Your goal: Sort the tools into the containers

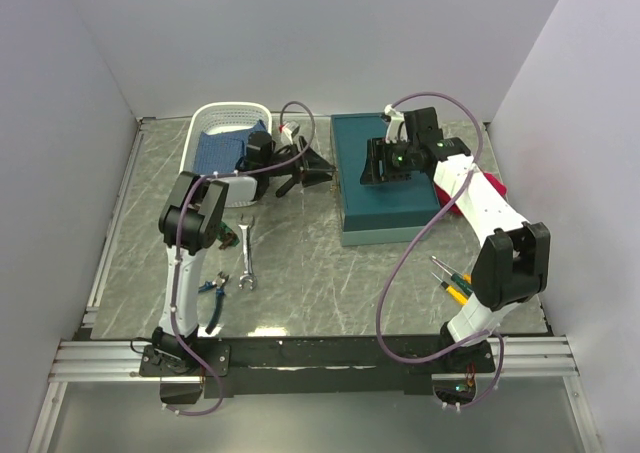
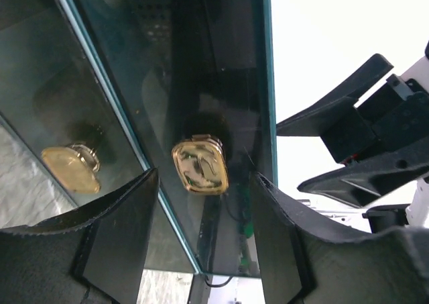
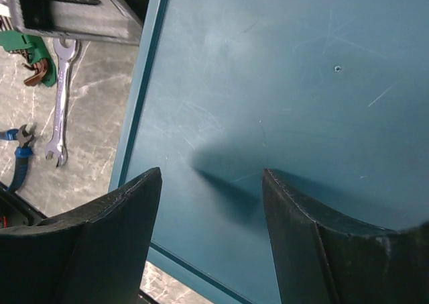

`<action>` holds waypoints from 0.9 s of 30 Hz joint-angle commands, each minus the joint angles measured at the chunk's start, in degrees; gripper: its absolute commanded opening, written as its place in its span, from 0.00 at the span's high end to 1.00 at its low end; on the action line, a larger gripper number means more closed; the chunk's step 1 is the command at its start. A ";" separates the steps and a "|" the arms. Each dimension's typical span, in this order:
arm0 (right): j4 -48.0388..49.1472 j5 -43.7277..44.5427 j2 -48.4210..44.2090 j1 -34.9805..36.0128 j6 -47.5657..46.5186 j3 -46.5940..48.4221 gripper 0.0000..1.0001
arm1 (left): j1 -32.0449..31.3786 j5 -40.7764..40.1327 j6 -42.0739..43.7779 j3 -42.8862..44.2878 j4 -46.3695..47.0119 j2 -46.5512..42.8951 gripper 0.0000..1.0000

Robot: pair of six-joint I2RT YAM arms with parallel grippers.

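The closed teal box [image 1: 385, 208] lies right of centre. My left gripper [image 1: 312, 170] is at its left side wall. In the left wrist view, the left gripper [image 2: 204, 183] stands open, its fingers either side of a gold latch [image 2: 200, 166] with a gap on both sides. A second latch [image 2: 70, 168] is further left. My right gripper [image 1: 385, 163] hovers over the lid [image 3: 281, 82], and in its own view the right gripper [image 3: 213, 176] is open and empty. A silver spanner [image 1: 246, 253] and blue-handled pliers [image 1: 212, 285] lie on the table at left. Screwdrivers [image 1: 450, 278] lie by the right arm's base.
A white basket [image 1: 225, 123] holding a blue cloth [image 1: 215, 153] stands at the back left, behind the left arm. A red cloth [image 1: 495, 186] lies right of the box. Walls enclose the table on three sides. The spanner [image 3: 60, 103] and pliers [image 3: 20, 160] also show in the right wrist view.
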 commanded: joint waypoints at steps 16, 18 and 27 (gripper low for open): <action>0.54 3.71 -0.90 -0.40 -1.17 -4.22 0.31 | -0.60 -2.35 6.53 2.98 -4.69 -1.32 0.79; 0.71 4.33 -0.81 -0.40 -1.61 -4.92 0.32 | 0.01 -3.75 10.91 2.97 -12.47 -3.43 0.85; 2.91 7.40 -0.37 -0.57 -3.89 -7.30 0.35 | 2.39 -16.75 26.56 0.51 -32.73 -10.72 0.99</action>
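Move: The toolbox's upper brass knob is almost between the left hand's open fingers, about 1 cm forward and 2 cm right, level with them; the lower knob sits some 6 cm below it. A black-handled tool lies on the table about 8 cm left of the left hand, 3 cm farther out and 13 cm below. From the right hand, over the lid, the upper knob is roughly 9 cm left, 1 cm forward and 6 cm down. Left hand edges about 1 cm right, pinches the upper knob, then pulls left some 2 cm, fingertips tipping down. ##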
